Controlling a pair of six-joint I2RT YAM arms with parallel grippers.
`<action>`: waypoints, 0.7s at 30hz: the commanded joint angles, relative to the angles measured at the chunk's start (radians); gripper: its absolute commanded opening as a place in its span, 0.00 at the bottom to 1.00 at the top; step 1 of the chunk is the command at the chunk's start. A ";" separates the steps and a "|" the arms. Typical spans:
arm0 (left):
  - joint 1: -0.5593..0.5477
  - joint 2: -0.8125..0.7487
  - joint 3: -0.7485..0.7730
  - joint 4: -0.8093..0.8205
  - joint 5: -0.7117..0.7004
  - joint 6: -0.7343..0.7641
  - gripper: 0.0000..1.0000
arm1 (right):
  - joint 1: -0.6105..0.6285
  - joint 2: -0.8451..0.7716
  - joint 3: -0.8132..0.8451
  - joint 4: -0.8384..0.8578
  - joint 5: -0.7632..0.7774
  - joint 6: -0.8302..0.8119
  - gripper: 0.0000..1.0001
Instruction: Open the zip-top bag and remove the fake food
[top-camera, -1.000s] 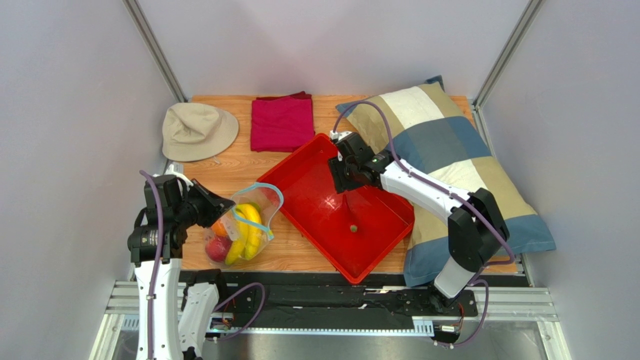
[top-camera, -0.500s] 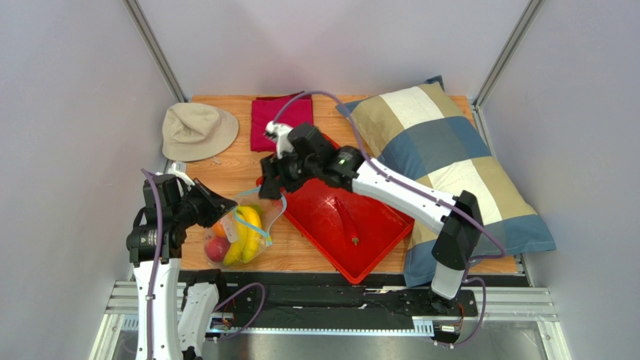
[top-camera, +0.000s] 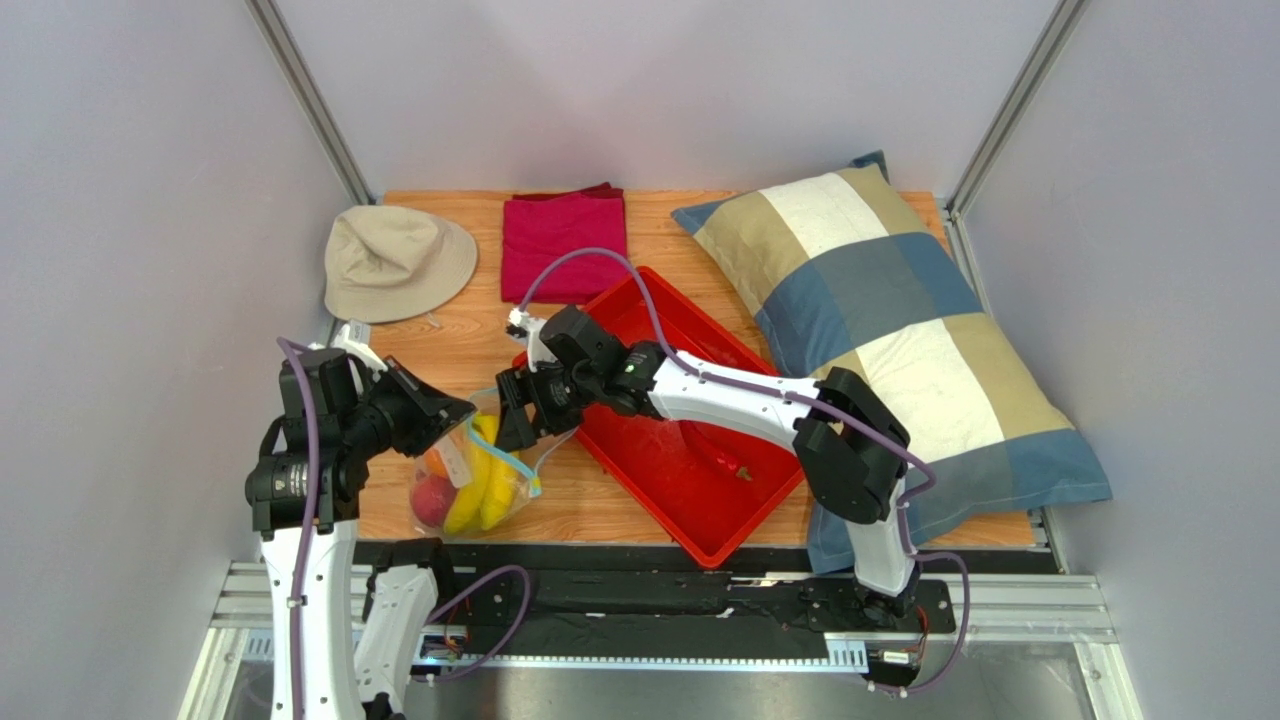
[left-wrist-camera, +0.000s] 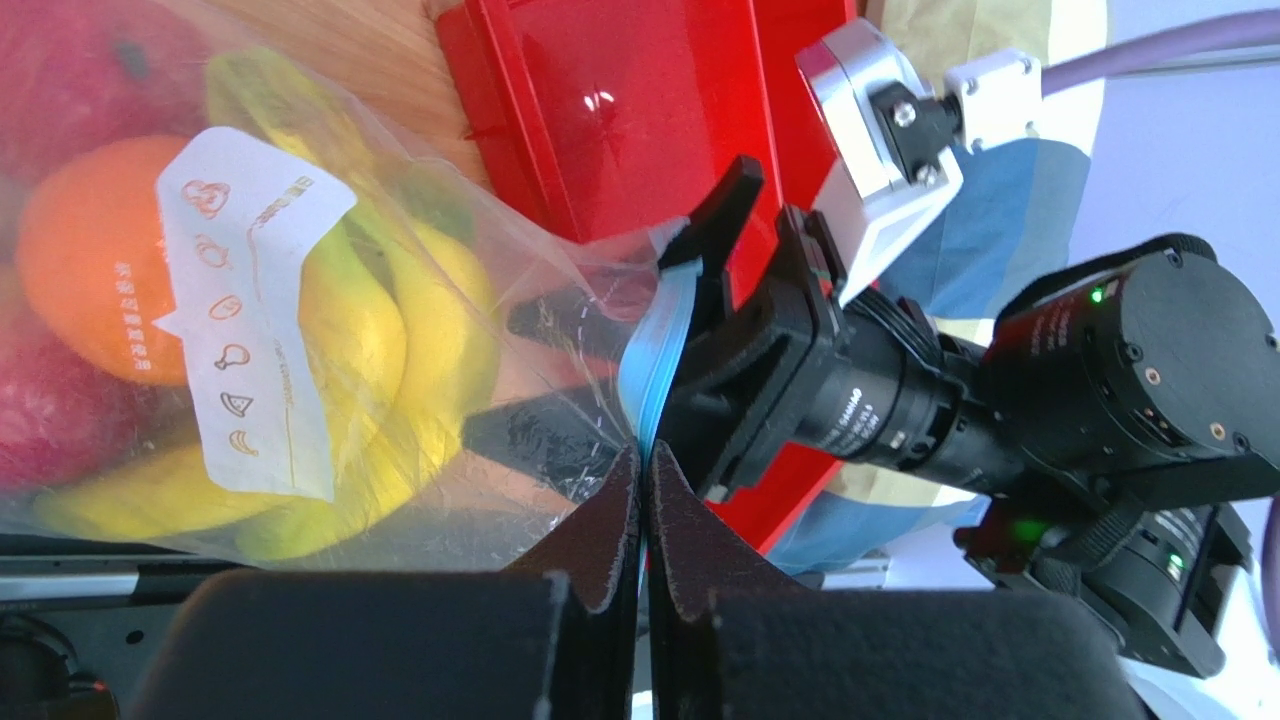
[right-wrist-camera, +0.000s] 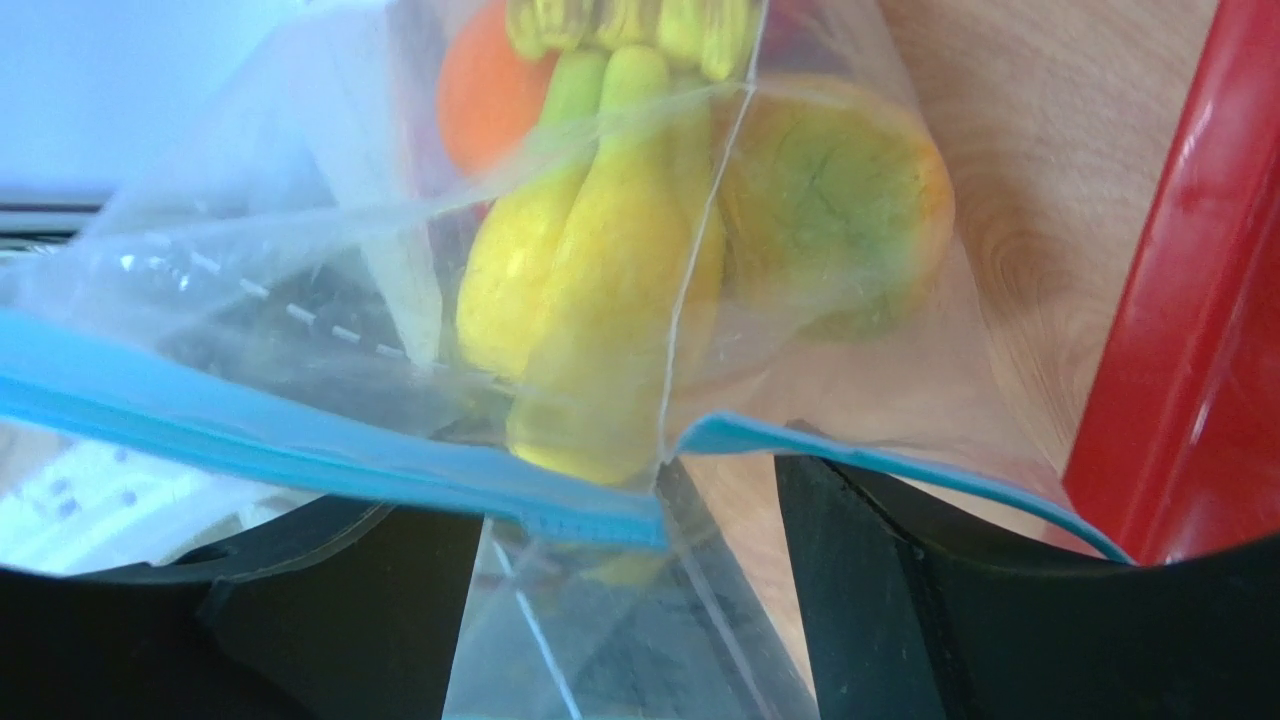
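Observation:
The clear zip-top bag (top-camera: 478, 468) lies on the wood left of the red tray (top-camera: 684, 503). It holds fake food: a yellow banana bunch (right-wrist-camera: 601, 300), a green-orange mango (right-wrist-camera: 842, 210), an orange (left-wrist-camera: 75, 255) and a red apple (top-camera: 433, 500). My left gripper (left-wrist-camera: 643, 477) is shut on the bag's blue zip strip (left-wrist-camera: 661, 338). My right gripper (right-wrist-camera: 646, 600) stands open at the bag's mouth, one finger on each side of the strip's other lip (right-wrist-camera: 301, 435). A slim red chilli (top-camera: 732, 465) lies in the tray.
Behind the bag lie a beige hat (top-camera: 394, 260) and a folded magenta cloth (top-camera: 564, 245). A large checked pillow (top-camera: 902, 323) fills the right side, against the tray. The table's front edge runs just below the bag.
My right arm has swung left from above the tray to the bag's mouth, and its jaws have opened wider. The chilli now lies in the tray. The left gripper has kept its hold.

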 joint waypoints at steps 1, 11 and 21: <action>-0.005 -0.022 0.000 0.017 0.045 -0.017 0.00 | 0.003 0.019 -0.013 0.191 0.012 0.083 0.73; -0.005 -0.024 -0.011 0.025 0.054 -0.022 0.00 | 0.023 0.100 0.013 0.277 -0.010 0.202 0.65; -0.007 -0.052 -0.039 0.001 0.013 -0.023 0.00 | 0.040 0.085 0.013 0.240 -0.010 0.137 0.33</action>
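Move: The bananas in the zip-top bag lie about 6 cm back and 4 cm left of the right hand, roughly 7 cm lower. Beyond them are the orange, some 11 cm left and 3 back of that hand, and the red fruit, 12 left and 9 back; the red tray's middle is 21 cm right and 3 ahead. From the left hand, the bananas are about 4 cm back, 1 left and 17 below. Towards the bananas, through the bag's open mouth, the right hand pushes its spread fingers about 4 cm to the left, rising a touch before dipping some 1.5 cm. Late on, the fingers begin to shut around the near end of a banana, from three-quarters open to under half. The left fingers keep the zip edge pinched. ##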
